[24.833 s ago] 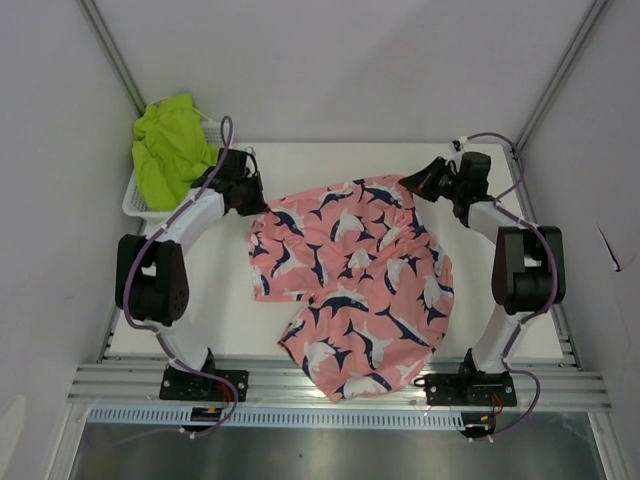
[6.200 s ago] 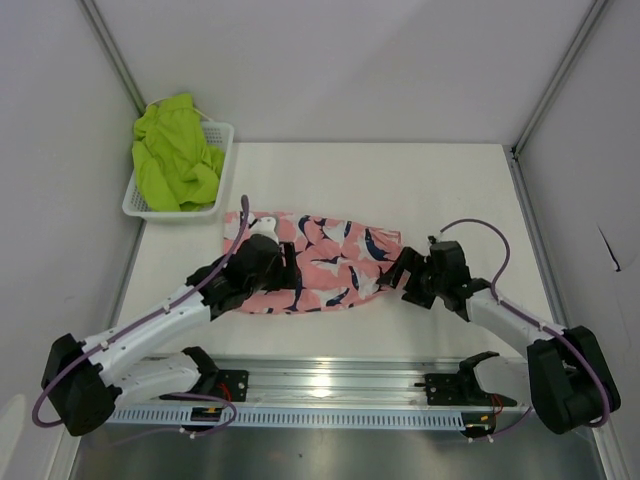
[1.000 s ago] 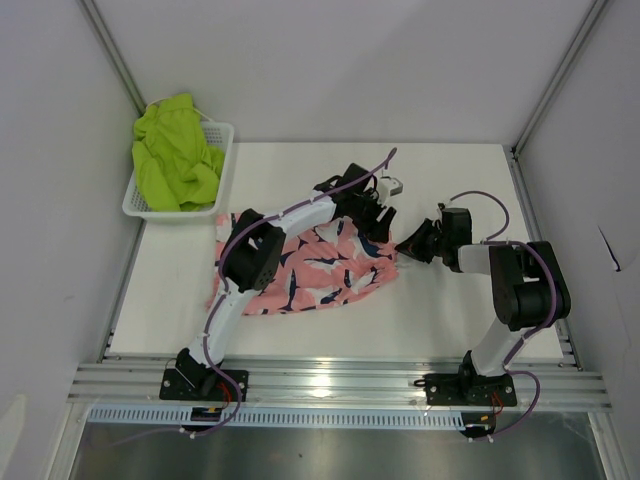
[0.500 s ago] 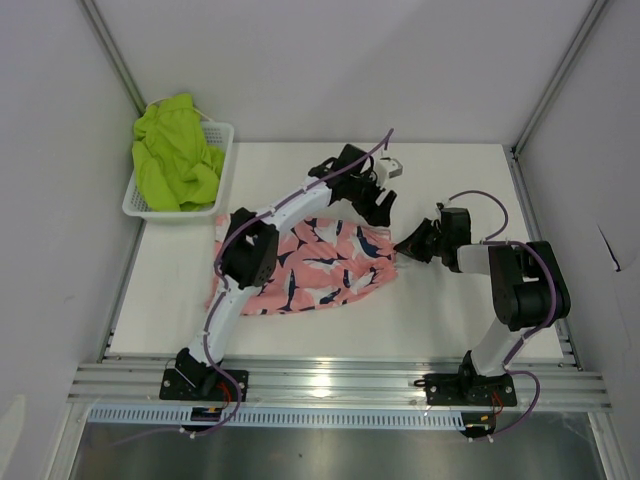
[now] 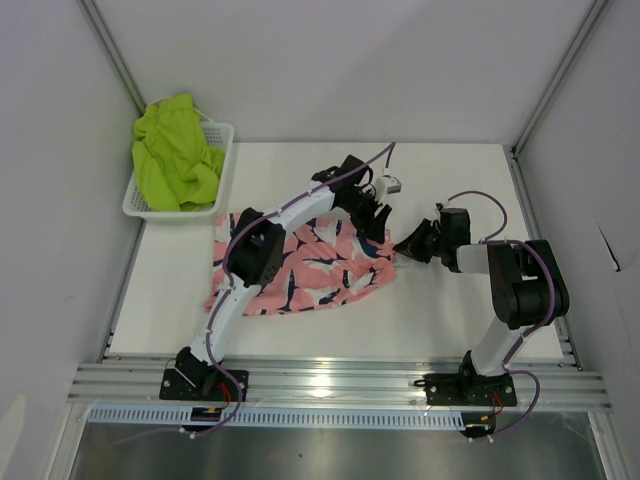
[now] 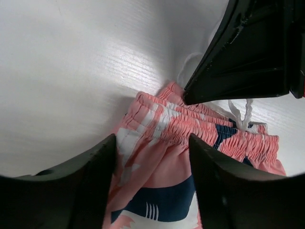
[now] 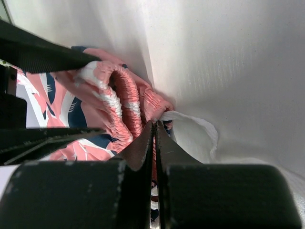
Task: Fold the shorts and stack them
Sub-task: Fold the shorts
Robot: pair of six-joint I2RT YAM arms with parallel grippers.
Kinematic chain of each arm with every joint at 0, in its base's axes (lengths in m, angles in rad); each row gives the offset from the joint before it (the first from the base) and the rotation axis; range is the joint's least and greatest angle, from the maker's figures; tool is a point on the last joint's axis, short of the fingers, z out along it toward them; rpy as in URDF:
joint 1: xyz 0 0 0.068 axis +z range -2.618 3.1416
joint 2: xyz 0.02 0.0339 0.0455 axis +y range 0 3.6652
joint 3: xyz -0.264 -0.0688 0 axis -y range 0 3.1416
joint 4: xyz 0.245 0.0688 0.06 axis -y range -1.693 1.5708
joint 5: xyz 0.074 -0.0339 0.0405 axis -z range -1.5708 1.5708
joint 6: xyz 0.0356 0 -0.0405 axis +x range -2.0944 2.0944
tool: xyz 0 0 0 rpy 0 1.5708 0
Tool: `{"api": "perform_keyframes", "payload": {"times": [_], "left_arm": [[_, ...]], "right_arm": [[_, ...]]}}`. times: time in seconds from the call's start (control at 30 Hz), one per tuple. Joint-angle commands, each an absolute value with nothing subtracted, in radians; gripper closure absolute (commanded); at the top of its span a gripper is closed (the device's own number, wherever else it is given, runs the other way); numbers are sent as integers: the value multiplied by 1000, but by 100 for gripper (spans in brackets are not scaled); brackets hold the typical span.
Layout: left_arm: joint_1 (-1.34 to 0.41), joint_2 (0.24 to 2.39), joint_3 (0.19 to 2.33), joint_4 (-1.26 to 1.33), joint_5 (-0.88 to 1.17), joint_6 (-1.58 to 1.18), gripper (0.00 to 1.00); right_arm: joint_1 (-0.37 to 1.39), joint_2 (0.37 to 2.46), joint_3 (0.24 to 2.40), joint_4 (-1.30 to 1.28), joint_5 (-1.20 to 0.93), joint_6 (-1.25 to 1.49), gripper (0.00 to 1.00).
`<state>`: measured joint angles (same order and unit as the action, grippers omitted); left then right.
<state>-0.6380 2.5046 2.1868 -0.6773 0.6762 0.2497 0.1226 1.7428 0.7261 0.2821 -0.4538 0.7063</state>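
Note:
The pink shark-print shorts (image 5: 310,265) lie folded in a long strip across the middle of the table. My right gripper (image 5: 402,248) is at their right end, shut on the gathered waistband (image 7: 126,95), with pink fabric pinched between its fingers (image 7: 155,125). My left gripper (image 5: 380,224) reaches over from the far side to that same end. It stands open, its fingers astride the waistband (image 6: 167,124) without pinching it (image 6: 151,143). The lime green shorts (image 5: 175,150) sit bunched in the basket at the back left.
The white mesh basket (image 5: 160,212) stands in the back left corner, against the left wall. My right gripper's black body (image 6: 248,52) is close beside the left gripper. A white drawstring (image 6: 245,114) lies on the waistband. Bare white table (image 5: 450,180) surrounds the shorts.
My left gripper lifted away from the shorts' right end half a second ago and has come back down over the waistband. The right gripper has kept its grip and place.

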Motion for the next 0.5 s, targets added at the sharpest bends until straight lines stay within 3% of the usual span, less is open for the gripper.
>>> {"api": "perform_keyframes", "payload": {"times": [0.0, 0.07, 0.17, 0.47], "left_arm": [[-632, 2514, 2241, -684, 732, 275, 38], [-634, 2519, 2241, -681, 742, 273, 52], [-635, 2519, 2241, -683, 747, 276, 65], [-672, 2523, 2250, -704, 683, 308, 75]], "right_arm": [[129, 1750, 752, 311, -462, 698, 100], [129, 1750, 752, 311, -462, 698, 100], [129, 1749, 752, 313, -459, 698, 100], [135, 1743, 752, 333, -453, 698, 100]]}}
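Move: The left hand straddles the shorts' waistband fold, which rises between its open fingers practically at the hand point, perhaps 1 cm lower. The corner of the shorts kept in the right gripper lies about 4 cm right and 2 cm back of the left hand; the main body of the shorts spreads some 19 cm to its left and 8 cm back. From the right hand, that fold is about 4 cm left, 2 cm ahead and slightly higher. Almost in place, rising no more than about half a centimetre with hardly any turn, the left hand shuts its fingers from well open to about a quarter open, pinching the ridge of waistband fabric between the pads just left of the right gripper. The right hand stays still and keeps its shut grip on the neighbouring corner. ##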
